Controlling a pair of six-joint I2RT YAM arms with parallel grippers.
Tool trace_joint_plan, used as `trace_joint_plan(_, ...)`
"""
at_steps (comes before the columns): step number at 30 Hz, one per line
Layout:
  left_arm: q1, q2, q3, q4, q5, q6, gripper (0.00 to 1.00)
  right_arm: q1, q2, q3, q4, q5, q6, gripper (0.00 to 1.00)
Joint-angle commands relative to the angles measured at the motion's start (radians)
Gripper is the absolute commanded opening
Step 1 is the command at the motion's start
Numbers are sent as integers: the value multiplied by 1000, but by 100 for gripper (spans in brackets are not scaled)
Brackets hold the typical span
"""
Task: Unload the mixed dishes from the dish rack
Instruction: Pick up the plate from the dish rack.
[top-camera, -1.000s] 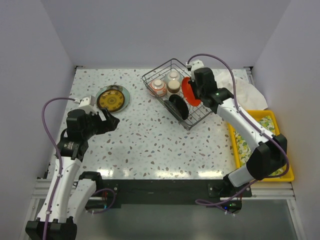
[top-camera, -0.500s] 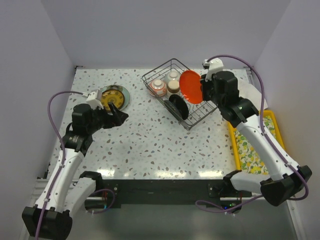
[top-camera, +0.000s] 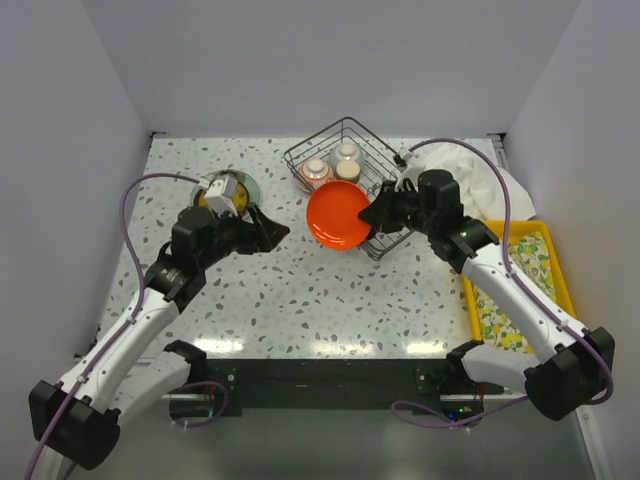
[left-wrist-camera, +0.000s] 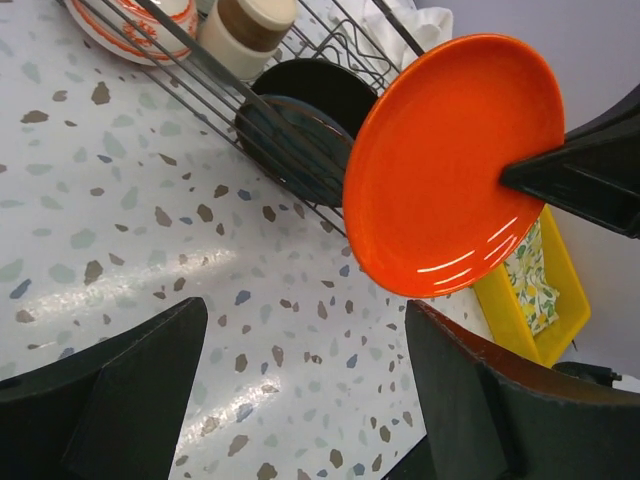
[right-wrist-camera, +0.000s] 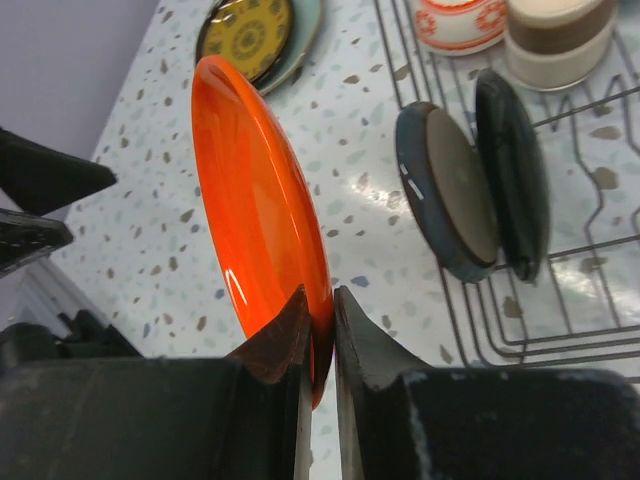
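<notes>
My right gripper (top-camera: 375, 213) (right-wrist-camera: 320, 320) is shut on the rim of the orange-red plate (top-camera: 338, 215) (right-wrist-camera: 260, 190), holding it on edge above the table just left of the dish rack (top-camera: 345, 135). My left gripper (top-camera: 272, 232) (left-wrist-camera: 305, 310) is open and empty, a short way left of the plate (left-wrist-camera: 455, 165). Still in the rack (right-wrist-camera: 600, 130) stand a teal plate (right-wrist-camera: 450, 195) and a black plate (right-wrist-camera: 512, 170), with a red-patterned bowl (top-camera: 316, 173) and a cream and brown cup (top-camera: 347, 160) behind them.
A yellow-patterned plate with a pale teal rim (top-camera: 228, 195) (right-wrist-camera: 255, 35) lies on the table at the back left, partly under my left arm. A white cloth (top-camera: 490, 180) lies right of the rack. A yellow tray (top-camera: 560, 270) sits along the right edge.
My right gripper has lifted the orange-red plate out of the rack and carried it left and nearer. My left arm has swung right toward the plate, its jaws still open.
</notes>
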Motion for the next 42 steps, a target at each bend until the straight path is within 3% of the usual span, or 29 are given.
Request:
trace_joint_plan(1,-90,34,26,110,-84,-40,85,1,-35,-49,219,-163,184,0)
trace_joint_plan(6,-175,69,15,142,-158,-72,82,1,-37,-110,293,-223,270,0)
trace_joint_plan(15,-221,100,-36,228,-218,-165,71,1,-55,-173,365,-256,339,0)
trace_joint_plan(27,-227,88,-126,342,-212,-257,19,3,-66,-220,386,-245,376,0)
trace_joint_plan(28,-229,85,-145,354,-213,-270,9,1,-66,-222,385,-239,376,0)
trace_joint_plan(30,-229,79,-155,372,-212,-279,0,1,-61,-225,383,-236,374,0)
trace_joint_plan(39,-221,71,-160,357,-291,-303,0,3,-73,-199,247,-164,244,49)
trace_joint_plan(40,-218,71,-159,354,-296,-303,0,1,-76,-191,232,-158,213,59)
trace_joint_plan(42,-187,71,-162,353,-298,-314,0,1,-90,-184,184,-141,186,69)
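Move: The orange plate hangs in the right fingers, its middle about 16 cm to the left hand's right, 3 cm ahead and about level; from the right hand it is some 8 cm left and 1 cm ahead. From the left hand, the dark dishes in the rack stand about 12 cm ahead, 22 cm right; the tan cup 23 cm ahead, 19 cm right; the patterned bowl 22 cm ahead, 11 cm right, all 12 to 15 cm lower. The orange plate is passed over in mid-air: the right hand, still pinching its right rim, brings it about 3.5 cm left and 3 cm back while rolling some 20 degrees left side up. The left hand goes about 6 cm right to meet it, shuts its fingers on the near-left rim and eases back slightly; only then do the right fingers open, as both hands sink a little. ##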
